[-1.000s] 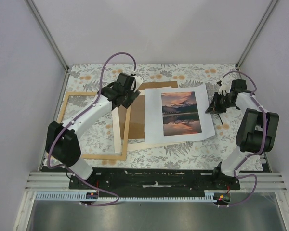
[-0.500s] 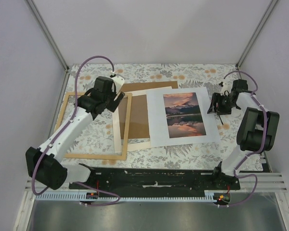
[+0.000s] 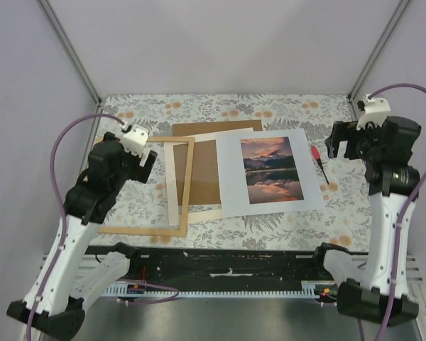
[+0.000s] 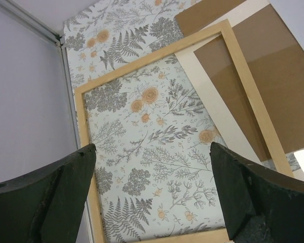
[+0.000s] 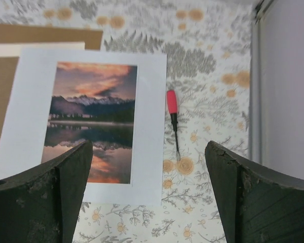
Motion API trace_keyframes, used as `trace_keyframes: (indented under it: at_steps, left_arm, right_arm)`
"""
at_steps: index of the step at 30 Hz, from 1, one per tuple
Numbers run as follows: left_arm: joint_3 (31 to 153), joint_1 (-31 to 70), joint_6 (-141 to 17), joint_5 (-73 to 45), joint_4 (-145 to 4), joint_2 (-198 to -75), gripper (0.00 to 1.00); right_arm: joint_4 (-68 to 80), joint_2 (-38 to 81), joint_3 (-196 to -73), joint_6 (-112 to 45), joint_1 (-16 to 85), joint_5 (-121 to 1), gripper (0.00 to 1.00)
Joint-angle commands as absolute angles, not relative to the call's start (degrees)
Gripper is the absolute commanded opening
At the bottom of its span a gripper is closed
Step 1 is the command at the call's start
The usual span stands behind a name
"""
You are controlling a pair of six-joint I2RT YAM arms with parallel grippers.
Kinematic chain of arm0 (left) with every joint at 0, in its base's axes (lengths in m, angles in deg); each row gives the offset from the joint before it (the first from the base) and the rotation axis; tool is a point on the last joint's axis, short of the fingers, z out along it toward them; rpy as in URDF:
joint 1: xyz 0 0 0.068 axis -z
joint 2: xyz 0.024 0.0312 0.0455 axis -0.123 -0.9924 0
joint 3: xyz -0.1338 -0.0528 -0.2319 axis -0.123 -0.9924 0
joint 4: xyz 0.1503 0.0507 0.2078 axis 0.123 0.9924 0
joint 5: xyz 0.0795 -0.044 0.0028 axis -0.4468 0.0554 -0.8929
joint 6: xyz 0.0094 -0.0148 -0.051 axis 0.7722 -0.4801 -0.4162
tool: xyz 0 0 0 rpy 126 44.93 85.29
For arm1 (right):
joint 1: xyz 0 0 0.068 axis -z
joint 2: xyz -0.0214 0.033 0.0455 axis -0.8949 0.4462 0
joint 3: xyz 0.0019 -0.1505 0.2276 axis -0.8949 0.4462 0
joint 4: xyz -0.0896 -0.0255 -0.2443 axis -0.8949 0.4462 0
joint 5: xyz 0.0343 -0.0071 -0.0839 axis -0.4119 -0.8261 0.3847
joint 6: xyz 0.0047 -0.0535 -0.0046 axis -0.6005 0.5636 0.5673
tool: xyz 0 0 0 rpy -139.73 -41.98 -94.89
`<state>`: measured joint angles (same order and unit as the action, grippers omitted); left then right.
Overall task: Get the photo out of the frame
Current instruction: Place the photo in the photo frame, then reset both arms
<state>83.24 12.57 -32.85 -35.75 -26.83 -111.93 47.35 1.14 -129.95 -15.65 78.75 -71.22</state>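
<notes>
The photo (image 3: pixel 270 172), a white sheet with a sunset mountain print, lies flat on the flowered table, right of the frame and outside it. Its left edge overlaps a brown board (image 3: pixel 206 177). The frame (image 3: pixel 187 181), thin light-tan wooden strips, lies at the left with mostly tablecloth showing through it. My left gripper (image 3: pixel 148 156) hovers open high over the frame (image 4: pixel 152 58), nothing between its fingers (image 4: pixel 153 147). At the right my right gripper (image 3: pixel 339 144) is raised and open above the photo's (image 5: pixel 91 116) right edge, and it too holds nothing (image 5: pixel 148 147).
A cream mat (image 3: pixel 172 188) lies under the frame's right strip and on the brown board. A second brown board (image 3: pixel 216 128) sticks out behind them. A red-handled screwdriver (image 3: pixel 318 158) lies just right of the photo. Walls and metal posts close in the table's sides.
Both arms have pulled back from the middle and risen. Both grippers have opened, the right one from shut. The photo's tilt has straightened and it rests flat.
</notes>
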Motion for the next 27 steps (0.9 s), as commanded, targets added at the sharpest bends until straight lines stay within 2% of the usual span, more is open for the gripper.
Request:
trace_keyframes:
  at_steps: [1, 6, 14, 22, 27]
  left_arm:
    - [78.0, 11.83, -31.92, -31.83, -27.16, -103.64, 1.0]
    - [74.03, 11.92, -35.16, -33.24, -29.45, -96.25, 1.0]
    - [71.13, 9.2, -37.45, -31.83, -30.95, -84.73, 1.0]
    - [68.32, 3.49, -37.97, -29.12, -33.58, -79.46, 0.97]
    - [68.4, 0.5, -38.68, -25.06, -33.06, -76.99, 0.96]
  right_arm:
    - [53.35, -7.93, -134.03, -14.94, 79.06, -72.46, 0.98]
    - [53.8, -18.22, -133.52, -14.07, 79.06, -74.32, 0.98]
    - [45.73, -39.12, -121.84, -15.55, 79.06, -70.28, 0.98]
    - [40.36, -57.24, -114.18, -21.0, 78.97, -67.82, 0.98]
    - [38.33, -63.23, -113.12, -22.32, 79.06, -65.97, 0.98]
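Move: The photo in its white mat lies flat on the table, its middle about 13 cm left of the right hand, level with it fore and aft and some 24 cm below. The red screwdriver is nearly under that hand, about 3 cm ahead and 1 cm to its right. From the left hand the photo is roughly 33 cm right and 4 cm ahead; the empty wooden frame lies about 4 cm left and 1 cm ahead. The photo is left lying as both empty, wide-open hands draw away from it. The right goes back about 21 cm towards its base and up some 10 cm, most of the rise coming early, its fingers tipping up steadily by nearly 50 degrees. The left pulls back about 8 cm, drifts 4 cm left over the frame and tips its fingers up some 20 degrees. ##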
